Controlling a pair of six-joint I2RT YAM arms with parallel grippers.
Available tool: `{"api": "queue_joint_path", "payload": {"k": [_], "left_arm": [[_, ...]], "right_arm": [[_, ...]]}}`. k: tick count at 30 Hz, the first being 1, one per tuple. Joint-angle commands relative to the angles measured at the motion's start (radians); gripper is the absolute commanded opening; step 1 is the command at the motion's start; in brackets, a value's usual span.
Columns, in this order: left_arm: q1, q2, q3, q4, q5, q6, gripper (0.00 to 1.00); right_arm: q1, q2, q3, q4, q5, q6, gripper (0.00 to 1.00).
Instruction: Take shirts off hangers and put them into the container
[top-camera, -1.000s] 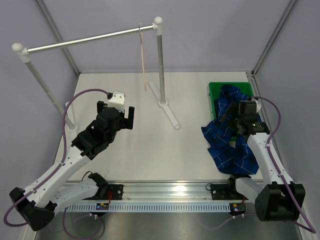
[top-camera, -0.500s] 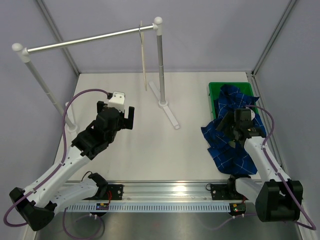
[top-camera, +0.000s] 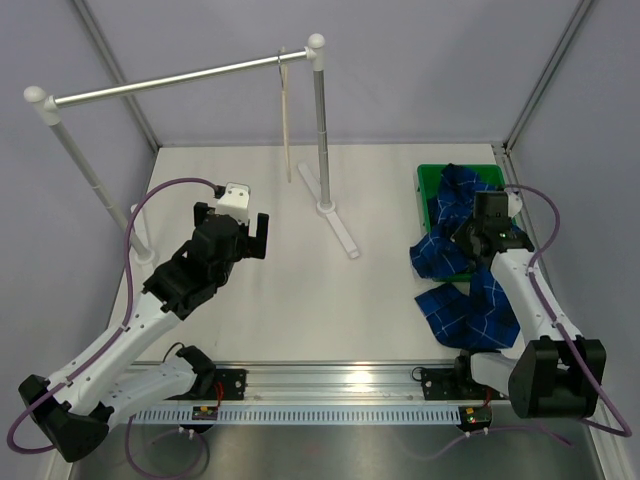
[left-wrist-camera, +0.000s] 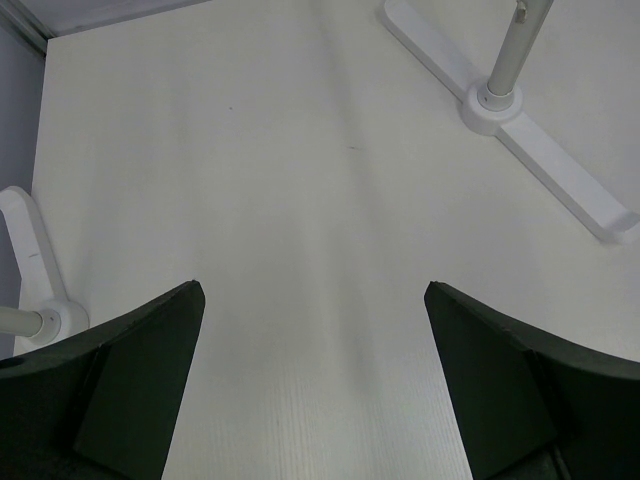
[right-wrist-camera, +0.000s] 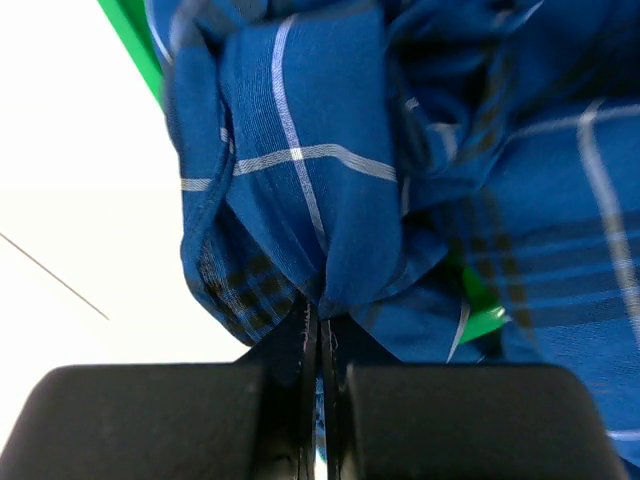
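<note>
The dark blue checked shirt (top-camera: 462, 262) lies crumpled at the right, partly in the green container (top-camera: 428, 178) and partly spilling over its near rim onto the table. My right gripper (top-camera: 478, 238) is shut on a fold of the shirt (right-wrist-camera: 300, 170), the cloth bunched between the fingertips; a bit of green container (right-wrist-camera: 480, 315) shows through. The pale wooden hanger (top-camera: 286, 110) hangs bare from the rail. My left gripper (top-camera: 245, 232) hovers open over bare table at centre-left, its fingers (left-wrist-camera: 150, 370) wide apart with nothing between them.
A silver rail (top-camera: 170, 80) on two white-capped posts crosses the back; its right post foot (top-camera: 335, 222) stands mid-table, also seen as the foot (left-wrist-camera: 520, 110) in the left wrist view. The left post's foot (left-wrist-camera: 35, 270) is at the table's left edge.
My right gripper dipped onto the shirt, shut on a fold of it, and pulled that cloth back toward the container. The left arm has not moved.
</note>
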Motion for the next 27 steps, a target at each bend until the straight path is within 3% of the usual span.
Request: {"api": "queue_joint_path", "payload": {"k": [1,6,16,27], "left_arm": [[0.003,0.002,-0.002,0.022,-0.008,0.000,0.99],[0.003,0.005,-0.002,0.022,-0.013,0.000,0.99],[0.003,0.006,-0.002,0.023,-0.010,0.002,0.99],[0.003,0.008,-0.003,0.023,-0.005,0.000,0.99]], "right_arm": [[-0.052,-0.007,0.144,0.001,0.106,0.008,0.00],[-0.104,0.083,0.285,0.007,0.222,0.023,0.00],[-0.247,0.274,0.362,0.054,0.258,0.046,0.00],[-0.253,0.467,0.281,0.057,0.005,0.002,0.00]]}}
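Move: Just in front of the right hand, which already pinches a fold of the shirt, lies the green container: its middle is about 8 cm ahead, 2 cm to the right and 9 cm below. A shirt bulge hangs over its near-left edge, some 7 cm left and 1 cm back from the hand; the shirt's tail lies on the table about 18 cm back and 4 cm right. From the left hand the container is some 60 cm right, 11 cm ahead and 21 cm below. Swinging in a quick arc, the right hand carries the pinched fold up about 8 cm while going roughly 12 cm right and 7 cm forward across the container, then lowers it some 10 cm by the container's right side. The wrist turns about 20 degrees clockwise, and the closed fingers keep their hold. ##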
